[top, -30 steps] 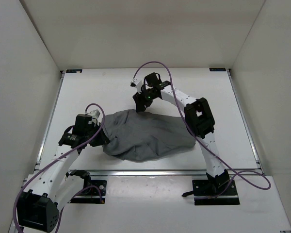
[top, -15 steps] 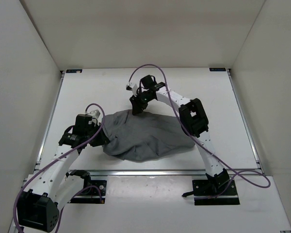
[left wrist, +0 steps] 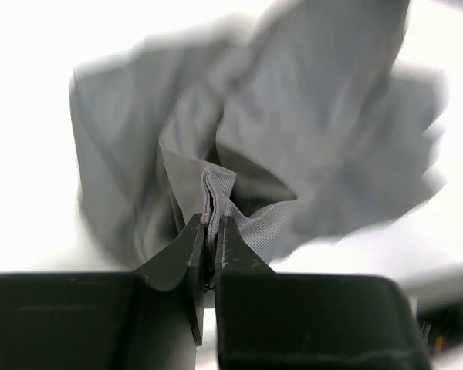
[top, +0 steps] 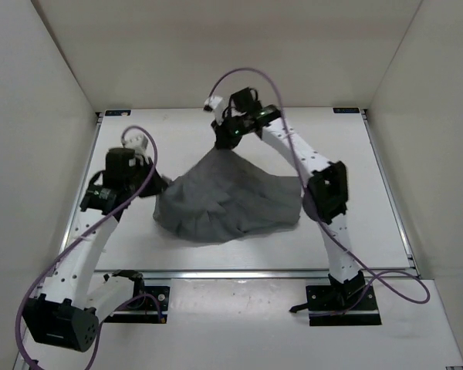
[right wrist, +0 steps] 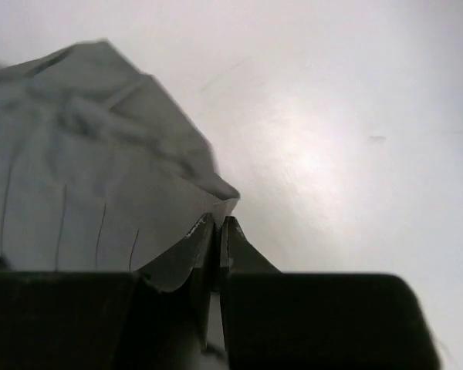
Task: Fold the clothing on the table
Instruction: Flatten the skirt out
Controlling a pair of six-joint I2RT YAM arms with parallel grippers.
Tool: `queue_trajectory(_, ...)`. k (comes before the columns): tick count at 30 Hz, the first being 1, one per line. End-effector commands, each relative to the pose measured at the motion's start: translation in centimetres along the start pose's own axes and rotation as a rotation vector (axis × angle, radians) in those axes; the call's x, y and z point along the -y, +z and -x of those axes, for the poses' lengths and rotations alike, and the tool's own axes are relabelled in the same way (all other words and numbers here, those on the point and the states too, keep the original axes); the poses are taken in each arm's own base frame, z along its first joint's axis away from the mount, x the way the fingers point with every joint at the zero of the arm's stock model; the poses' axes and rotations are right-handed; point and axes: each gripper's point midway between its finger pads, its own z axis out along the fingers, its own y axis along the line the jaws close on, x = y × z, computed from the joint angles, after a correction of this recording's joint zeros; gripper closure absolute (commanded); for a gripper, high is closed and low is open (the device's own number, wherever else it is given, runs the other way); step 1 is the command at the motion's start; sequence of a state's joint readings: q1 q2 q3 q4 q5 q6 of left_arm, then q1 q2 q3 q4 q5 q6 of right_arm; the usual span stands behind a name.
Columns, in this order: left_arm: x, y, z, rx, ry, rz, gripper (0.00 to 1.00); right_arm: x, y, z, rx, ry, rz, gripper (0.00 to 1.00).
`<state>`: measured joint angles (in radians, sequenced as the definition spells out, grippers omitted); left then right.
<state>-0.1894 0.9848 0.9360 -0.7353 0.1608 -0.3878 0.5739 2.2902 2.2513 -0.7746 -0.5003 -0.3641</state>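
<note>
The clothing (top: 228, 196) is a grey pleated skirt, pulled up into a peak at the back and draped down onto the white table (top: 370, 193). My right gripper (top: 220, 143) is shut on its upper corner; in the right wrist view the tips (right wrist: 216, 222) pinch the fabric edge (right wrist: 92, 177). My left gripper (top: 160, 185) is shut on the skirt's left edge; in the left wrist view a bunched hem (left wrist: 216, 185) sits between the closed jaws (left wrist: 211, 223), with the rest of the cloth (left wrist: 316, 123) hanging beyond.
White walls (top: 46, 116) enclose the table on three sides. A metal edge rail (top: 239, 272) runs along the near side, with both arm bases (top: 339, 302) in front of it. Purple cables loop over each arm.
My right gripper closed on the skirt's far corner and lifted it toward the back. The left arm rose and shifted back with its edge, and the skirt now stands up in a peak.
</note>
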Motion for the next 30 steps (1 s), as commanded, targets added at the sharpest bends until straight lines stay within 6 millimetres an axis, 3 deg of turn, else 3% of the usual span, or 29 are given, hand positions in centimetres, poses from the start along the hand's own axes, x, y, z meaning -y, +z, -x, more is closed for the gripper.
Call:
queue_trajectory(1,1.8,-4.7,10.7,0.33,0.064,0.023,1.0,1.8,-16.7,10.1,0.307,-0.109,-0.264,1.0)
queue_trajectory(2,2.2,-6.2,13.0,0.411,0.065,0.022,1.0,1.2,-19.6,10.3,0.357,-0.119,-0.278,1.0)
queue_trajectory(3,2.3,-6.9,13.8,0.446,0.064,0.028,1.0,-0.4,-23.0,11.5,0.424,-0.149,-0.286,1.0)
queue_trajectory(4,2.7,-7.7,15.0,0.489,0.055,0.021,1.0,0.0,-23.2,10.2,0.434,-0.125,-0.297,1.0)
queue_trajectory(5,3.2,-9.0,16.1,0.535,0.049,0.007,1.0,-1.1,-26.8,11.8,0.529,-0.17,-0.331,1.0)
queue_trajectory(6,3.5,-9.5,16.5,0.554,0.046,-0.007,1.0,-3.2,-28.6,11.0,0.558,-0.178,-0.331,0.99)
queue_trajectory(7,4.1,-10.7,17.3,0.592,0.05,-0.021,1.0,-3.2,-28.4,9.7,0.572,-0.155,-0.337,1.0)
queue_trajectory(9,5.2,-13.1,18.0,0.643,0.063,-0.049,1.0,-6.9,-33.8,10.0,0.7,-0.213,-0.367,1.0)
queue_trajectory(10,6.0,-15.0,18.5,0.689,0.074,-0.074,1.0,-8.5,-35.8,9.7,0.748,-0.22,-0.379,1.0)
queue_trajectory(11,6.3,-17.3,19.0,0.751,0.075,-0.075,1.0,-8.9,-36.3,9.1,0.769,-0.214,-0.365,0.99)
queue_trajectory(12,6.4,-18.3,19.2,0.776,0.071,-0.075,1.0,-11.3,-39.0,9.2,0.825,-0.257,-0.361,1.0)
queue_trajectory(13,6.9,-20.6,19.7,0.829,0.072,-0.082,1.0,-12.1,-41.4,8.8,0.876,-0.255,-0.38,1.0)
queue_trajectory(14,7.3,-22.2,20.1,0.857,0.077,-0.087,1.0,-11.9,-42.6,8.2,0.897,-0.261,-0.388,1.0)
queue_trajectory(15,7.8,-23.7,20.7,0.893,0.081,-0.099,1.0,-13.7,-43.6,8.0,0.914,-0.295,-0.348,1.0)
queue_trajectory(17,8.5,-24.3,21.5,0.908,0.091,-0.118,1.0,-14.2,-45.3,8.1,0.933,-0.317,-0.349,1.0)
queue_trajectory(19,9.3,-24.1,22.0,0.916,0.105,-0.153,1.0,-13.7,-44.2,8.6,0.926,-0.319,-0.317,1.0)
queue_trajectory(21,9.4,-21.4,22.2,0.88,0.115,-0.168,1.0,-12.6,-42.6,8.8,0.917,-0.306,-0.253,1.0)
queue_trajectory(22,10.0,-21.5,22.6,0.906,0.129,-0.195,1.0,-11.7,-41.4,8.6,0.903,-0.295,-0.213,1.0)
queue_trajectory(23,10.0,-19.8,22.7,0.897,0.144,-0.205,1.0,-11.2,-40.9,8.7,0.912,-0.296,-0.197,1.0)
queue_trajectory(26,10.2,-14.1,23.1,0.864,0.184,-0.246,1.0,-7.0,-36.2,8.2,0.858,-0.232,-0.093,1.0)
queue_trajectory(30,9.9,-9.5,24.7,0.84,0.177,-0.278,1.0,-1.1,-31.2,7.8,0.779,-0.145,-0.062,0.99)
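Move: Both hands already pinch the skirt's edge, and the skirt's bunched middle lies about 18 cm right of the left hand, 7 cm ahead of it and 12 cm down. From the right hand that middle is straight back some 12 cm and 11 cm below; the skirt's loose right end lies roughly 23 cm to the right, 12 cm back and 13 cm below. Both pinching hands swing up roughly 30 cm, the right drawing 20 cm right and back, then dip forward. ##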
